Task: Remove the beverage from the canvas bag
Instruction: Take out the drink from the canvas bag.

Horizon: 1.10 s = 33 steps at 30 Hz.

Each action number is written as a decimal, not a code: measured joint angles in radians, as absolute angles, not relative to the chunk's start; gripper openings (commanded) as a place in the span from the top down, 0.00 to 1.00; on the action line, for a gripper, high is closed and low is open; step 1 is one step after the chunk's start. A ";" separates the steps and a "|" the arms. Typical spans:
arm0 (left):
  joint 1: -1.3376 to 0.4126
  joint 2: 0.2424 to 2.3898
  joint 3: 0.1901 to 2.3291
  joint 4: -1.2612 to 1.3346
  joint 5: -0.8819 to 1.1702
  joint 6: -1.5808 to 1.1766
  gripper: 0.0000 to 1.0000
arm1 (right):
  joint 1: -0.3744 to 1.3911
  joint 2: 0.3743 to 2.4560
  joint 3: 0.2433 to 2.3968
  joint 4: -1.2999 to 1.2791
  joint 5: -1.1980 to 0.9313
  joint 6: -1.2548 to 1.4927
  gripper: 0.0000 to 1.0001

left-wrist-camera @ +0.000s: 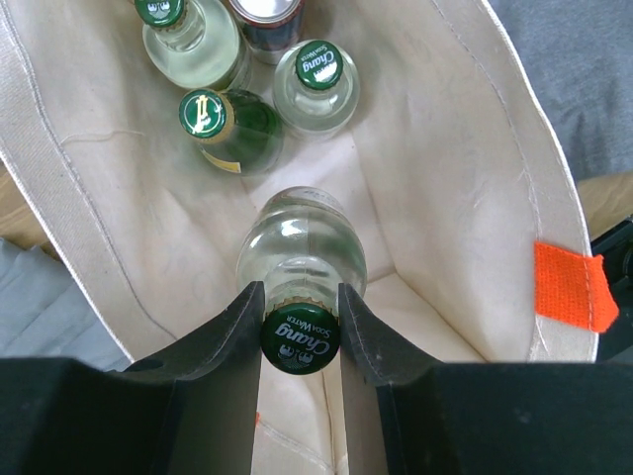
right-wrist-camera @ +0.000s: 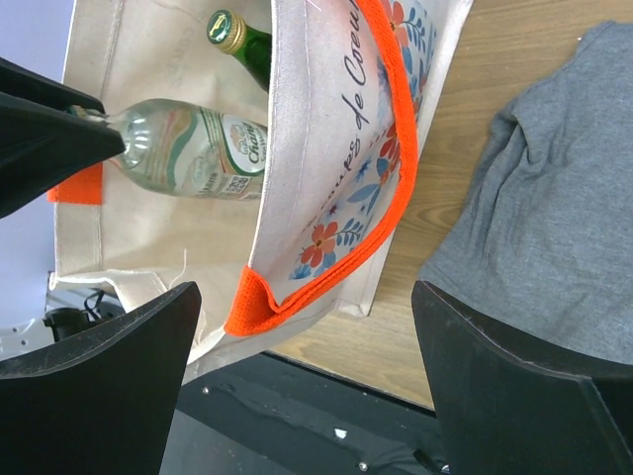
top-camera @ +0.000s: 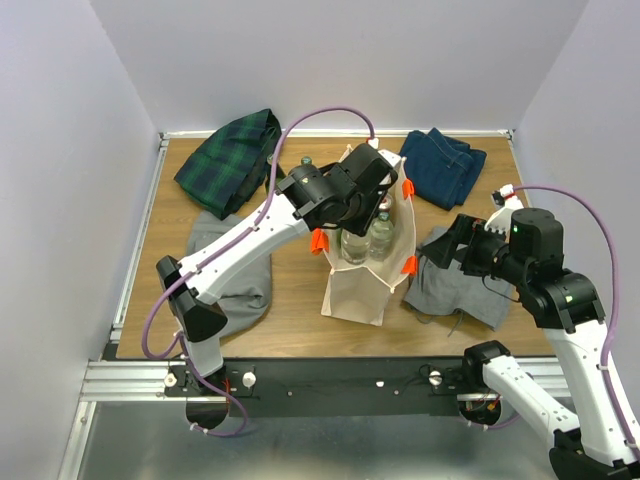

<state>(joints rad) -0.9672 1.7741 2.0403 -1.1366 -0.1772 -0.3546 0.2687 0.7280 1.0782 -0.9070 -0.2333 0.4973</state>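
Note:
The beige canvas bag (top-camera: 358,285) with orange handles (right-wrist-camera: 388,168) stands upright mid-table. My left gripper (left-wrist-camera: 301,327) reaches into its mouth from above, shut on the green-capped neck of a clear glass soda-water bottle, the beverage (left-wrist-camera: 302,242). The bottle's body sits between the bag's walls (left-wrist-camera: 455,178). In the right wrist view the same bottle (right-wrist-camera: 188,148) shows inside the bag. My right gripper (right-wrist-camera: 307,297) is open with nothing held, just right of the bag by its handle. In the top view this gripper (top-camera: 447,247) hovers over a grey cloth.
Deeper in the bag stand two clear bottles (left-wrist-camera: 316,84), a green bottle (left-wrist-camera: 232,129) and a can (left-wrist-camera: 267,15). Around the bag lie a plaid cloth (top-camera: 228,160), folded jeans (top-camera: 445,165) and grey cloths (top-camera: 465,285) (top-camera: 240,270). A black rail (top-camera: 330,375) lines the near edge.

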 measured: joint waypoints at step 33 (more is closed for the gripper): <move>-0.969 1.744 2.210 -1.219 -0.171 -0.326 1.00 | 0.269 0.726 1.063 -0.878 -0.278 0.498 0.04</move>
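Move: Already pinching the soda bottle's cap inside the bag, the left hand has the clear bottle that stands outside about 20 cm ahead, 13 cm left and 17 cm lower, with the green bottle some 7 cm left of that one. Inside the bag, a second green bottle stands roughly 7 cm straight ahead of the hand and another clear one about 5 cm ahead, 6 cm right, both 17 cm lower. From the right hand, the outside clear bottle is about 27 cm ahead, 28 cm left. The left hand keeps its pinch on the soda bottle's green cap, its opening unchanged, and draws the bottle almost straight up by about 6 cm, away from the bag floor and the bottles still standing there. It climbs at a steady, unhurried pace with only a trace of drift back and left, while the wrist tips some 5 degrees so the fingers point a little less steeply down. ##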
